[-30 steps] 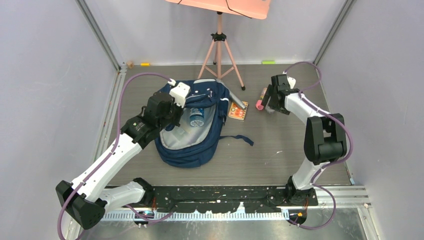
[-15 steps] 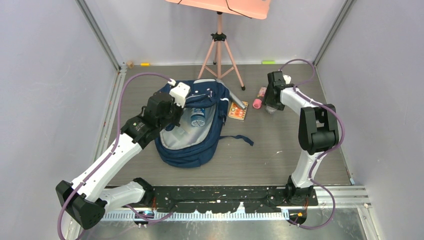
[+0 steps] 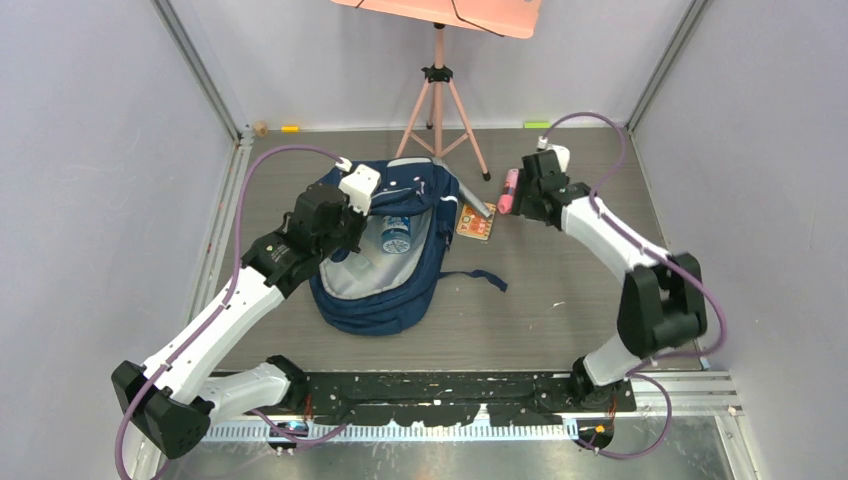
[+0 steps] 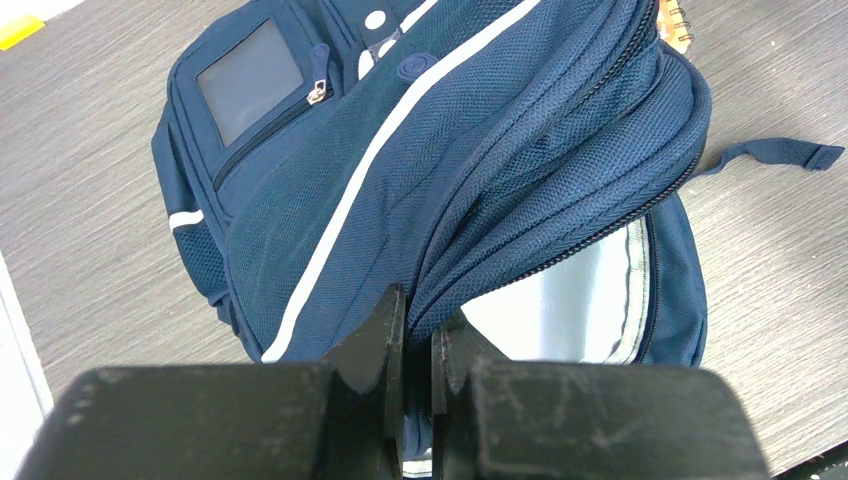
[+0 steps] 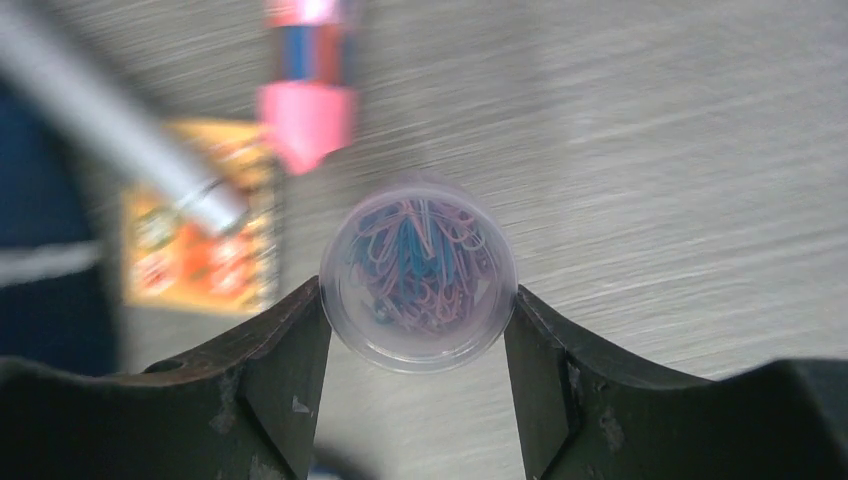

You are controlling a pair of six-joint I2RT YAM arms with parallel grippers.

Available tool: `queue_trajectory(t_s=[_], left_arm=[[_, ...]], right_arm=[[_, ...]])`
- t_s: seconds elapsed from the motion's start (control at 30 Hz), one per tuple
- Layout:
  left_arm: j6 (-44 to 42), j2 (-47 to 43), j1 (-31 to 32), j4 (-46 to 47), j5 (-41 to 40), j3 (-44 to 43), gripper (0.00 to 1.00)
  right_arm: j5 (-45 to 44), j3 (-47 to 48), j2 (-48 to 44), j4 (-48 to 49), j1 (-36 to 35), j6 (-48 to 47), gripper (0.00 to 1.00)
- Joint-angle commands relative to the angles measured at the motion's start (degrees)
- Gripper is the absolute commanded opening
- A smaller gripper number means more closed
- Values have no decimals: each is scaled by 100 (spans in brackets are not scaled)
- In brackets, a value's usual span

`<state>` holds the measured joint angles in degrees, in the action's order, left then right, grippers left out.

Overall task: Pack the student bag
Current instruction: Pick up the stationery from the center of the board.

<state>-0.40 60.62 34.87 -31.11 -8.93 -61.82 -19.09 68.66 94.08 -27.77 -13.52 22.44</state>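
Observation:
The student bag [image 3: 385,270], navy with white stripes [image 4: 400,110], lies open in the middle of the table with its grey lining [image 4: 560,310] showing. My left gripper [image 3: 345,215] [image 4: 418,310] is shut on the edge of its upper flap, holding the opening up. A water bottle [image 3: 393,235] lies inside. My right gripper [image 3: 518,192] [image 5: 415,300] is to the right of the bag, shut on a clear round tub of coloured paper clips [image 5: 418,275] held above the table.
An orange notebook [image 3: 477,222] [image 5: 200,250] lies right of the bag with a silver rod [image 3: 472,198] [image 5: 120,130] across it. A pink-capped marker [image 3: 508,190] [image 5: 305,90] lies by the right gripper. A pink tripod [image 3: 437,100] stands behind. A loose bag strap [image 3: 480,278] trails right.
My right gripper has closed on the paper clip tub and swung left toward the bag. The left arm and the bag have stayed still.

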Motion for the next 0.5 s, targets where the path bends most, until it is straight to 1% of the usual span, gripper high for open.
queue_trajectory(t_s=[0.0, 0.03, 0.07, 0.1, 0.13, 0.17, 0.2, 0.23, 0.37, 0.47], left_arm=[[270, -174, 54, 782, 287, -381, 0], [271, -173, 47, 782, 285, -377, 0], [274, -172, 47, 780, 288, -380, 0], [271, -161, 54, 782, 289, -384, 0], [271, -166, 55, 778, 294, -380, 0], [269, -163, 47, 776, 299, -383, 0], [277, -167, 50, 774, 301, -383, 0], [278, -172, 48, 773, 304, -383, 0], [273, -194, 47, 780, 288, -374, 0], [265, -192, 50, 778, 277, -374, 0]], right_arm=[[63, -409, -1311, 878, -1221, -348, 1], [85, -600, -1435, 1155, -1411, -407, 0], [115, -697, -1691, 1333, -1809, -460, 0], [85, -910, -1916, 1722, -2229, -574, 0], [51, -1001, -2014, 1911, -2425, -631, 0], [53, -1194, -2161, 2306, -2792, -784, 1], [37, -1288, -2221, 2502, -2957, -872, 1], [6, -1442, -2301, 2934, -3263, -1057, 1], [-90, -1729, -2276, 3787, -3838, -1344, 1], [-167, -1824, -2108, 4257, -4101, -1447, 1]])
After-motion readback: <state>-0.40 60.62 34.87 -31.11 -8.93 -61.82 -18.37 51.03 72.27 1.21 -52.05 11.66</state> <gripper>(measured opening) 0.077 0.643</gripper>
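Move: The jar of paper clips is already in the right hand, low over the table. The backpack's opening lies about 34 cm to this hand's left, 12 cm back and a few centimetres lower, with the blue jar inside it about 31 cm left and 6 cm back. The orange notebook is some 11 cm left and 2 cm back, the pink tube about 4 cm left and 6 cm ahead. From the left hand, the opening is roughly 9 cm right, 1 cm ahead and 17 cm below. The jar of paper clips, still pinched in the right fingers, is carried fast to the left, some 24 cm, over the notebook towards the backpack's opening, coming back about 11 cm and rising about 10 cm, mostly early on. The wrist swings counter-clockwise and tips up, slowing near the bag's right edge, while the left hand stays still and keeps its grip on the flap. ##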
